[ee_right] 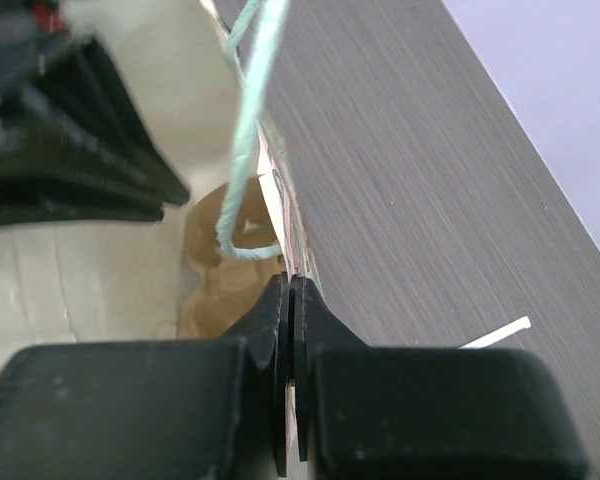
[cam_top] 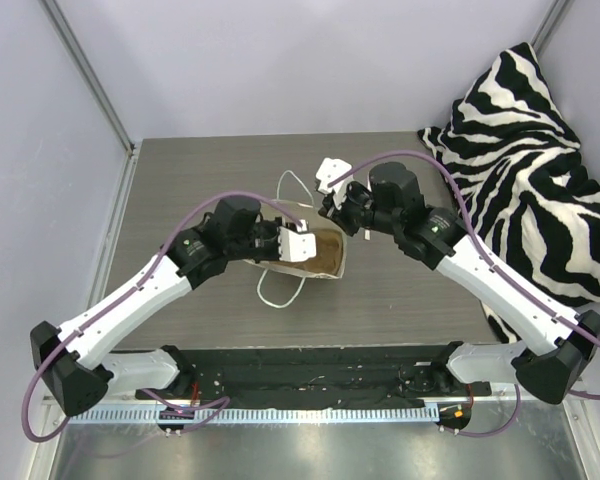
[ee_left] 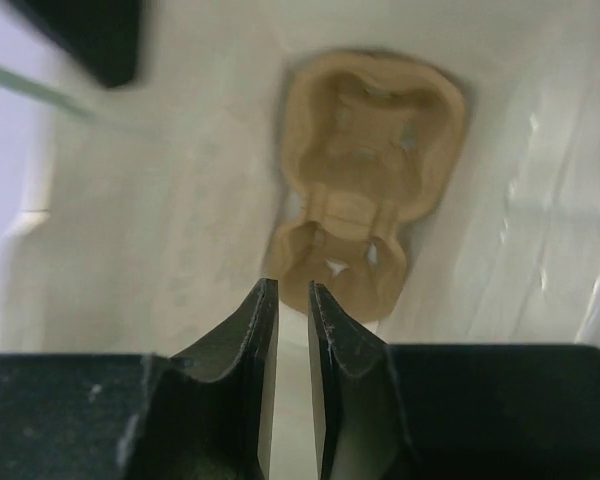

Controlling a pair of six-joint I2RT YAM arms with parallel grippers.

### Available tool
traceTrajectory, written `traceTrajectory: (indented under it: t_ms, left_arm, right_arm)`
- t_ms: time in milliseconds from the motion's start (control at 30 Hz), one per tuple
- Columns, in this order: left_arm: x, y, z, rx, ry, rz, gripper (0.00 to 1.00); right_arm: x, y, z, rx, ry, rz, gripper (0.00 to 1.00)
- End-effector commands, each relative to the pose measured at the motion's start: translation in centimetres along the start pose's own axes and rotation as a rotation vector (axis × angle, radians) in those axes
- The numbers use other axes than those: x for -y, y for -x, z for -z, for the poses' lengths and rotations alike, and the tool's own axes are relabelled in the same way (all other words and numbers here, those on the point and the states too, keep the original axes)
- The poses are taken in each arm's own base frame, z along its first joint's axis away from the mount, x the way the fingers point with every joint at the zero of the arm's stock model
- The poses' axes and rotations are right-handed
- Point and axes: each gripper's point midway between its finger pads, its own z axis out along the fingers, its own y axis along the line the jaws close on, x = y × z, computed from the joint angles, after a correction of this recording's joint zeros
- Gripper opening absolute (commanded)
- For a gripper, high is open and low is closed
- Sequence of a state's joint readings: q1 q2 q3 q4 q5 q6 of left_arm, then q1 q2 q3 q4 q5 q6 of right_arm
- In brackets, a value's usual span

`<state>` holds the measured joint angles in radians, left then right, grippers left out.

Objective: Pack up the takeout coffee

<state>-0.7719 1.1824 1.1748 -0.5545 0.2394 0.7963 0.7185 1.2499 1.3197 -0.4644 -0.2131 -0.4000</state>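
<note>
The pale mint paper bag [cam_top: 280,266] stands on the table with its mouth held open. Inside it rests the brown moulded-pulp carrier [cam_top: 327,250], and in the left wrist view both wells of the carrier [ee_left: 365,170] look empty. The takeout coffee is out of view. My left gripper [ee_left: 294,287] reaches into the bag; its jaws stand close together with a narrow gap, their tips at the carrier's near edge, and a grip cannot be made out. My right gripper [ee_right: 290,283] is shut on the bag's rim beside a string handle [ee_right: 245,130].
A zebra-striped cushion [cam_top: 530,170] fills the back right corner and overhangs the table [cam_top: 410,290]. White string handles [cam_top: 276,292] trail out from the bag. Walls close in the left and far sides.
</note>
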Motion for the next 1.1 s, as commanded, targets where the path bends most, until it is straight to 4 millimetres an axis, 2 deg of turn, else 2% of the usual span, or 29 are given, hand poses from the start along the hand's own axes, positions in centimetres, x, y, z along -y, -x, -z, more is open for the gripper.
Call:
traceTrajectory:
  t_ms: [0, 67, 233, 333, 433, 567, 600, 733, 800, 867, 933, 1067]
  left_arm:
    - [1.6, -2.1, -2.1, -0.037, -0.042, -0.07, 0.22]
    - [1.2, -2.6, -2.7, -0.051, -0.012, -0.018, 0.23]
    - [2.0, -2.5, -3.3, -0.025, 0.037, 0.28, 0.29]
    - [1.3, -3.1, -3.7, -0.05, 0.114, 0.428, 0.31]
    - [-0.7, -4.0, -3.9, -0.093, 0.247, 0.545, 0.32]
    - [-3.6, -2.2, -3.5, -0.008, 0.367, 0.65, 0.34]
    - [-3.6, -2.2, -3.8, -0.008, 0.366, 0.672, 0.38]
    - [-4.1, -2.7, -4.7, -0.025, 0.404, 0.728, 0.44]
    - [-4.2, -2.3, -5.0, -0.014, 0.392, 0.732, 0.49]
    - [-4.1, -1.4, -5.2, 0.017, 0.375, 0.712, 0.52]
    - [-4.1, 0.0, -5.0, 0.044, 0.386, 0.615, 0.52]
    - [-3.2, 1.4, -5.1, 0.065, 0.389, 0.504, 0.52]
  right_arm:
    - [1.3, 3.1, 1.4, 0.127, -0.111, -0.037, 0.01]
    - [1.8, 3.0, 1.8, 0.128, -0.165, -0.071, 0.01]
    - [2.8, 2.4, 2.6, 0.138, -0.271, -0.142, 0.01]
    - [3.6, 2.4, 2.9, 0.146, -0.327, -0.168, 0.01]
    - [4.1, 2.4, 3.1, 0.157, -0.366, -0.182, 0.01]
    - [4.2, 2.0, 2.7, 0.15, -0.402, -0.177, 0.01]
    - [4.3, 2.0, 2.7, 0.15, -0.412, -0.176, 0.01]
    - [4.3, 1.5, 1.8, 0.115, -0.432, -0.178, 0.01]
    - [4.1, 1.4, 1.6, 0.107, -0.441, -0.193, 0.01]
    - [4.1, 1.1, 1.4, 0.085, -0.454, -0.2, 0.01]
    - [4.0, 1.0, 1.3, 0.074, -0.457, -0.201, 0.01]
    - [4.4, 0.8, 1.3, 0.064, -0.48, -0.196, 0.01]
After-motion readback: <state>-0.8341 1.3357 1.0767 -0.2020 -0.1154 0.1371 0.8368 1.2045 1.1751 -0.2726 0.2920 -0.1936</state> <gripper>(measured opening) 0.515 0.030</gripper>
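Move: The coffee tray lies on the bag's floor, about 3 cm ahead of the left hand, 4 cm to its right and 20 cm below. The pinched bag rim is some 4 cm ahead, 5 cm right and 4 cm above that hand; the white straw lies outside, about 10 cm ahead, 12 cm right and 26 cm down. From the right hand, the tray is roughly level, 5 cm left and 25 cm below. Left fingers dip about 7 cm into the bag, then swing counter-clockwise, 5 cm forward, opening; right keeps rim pinched. ##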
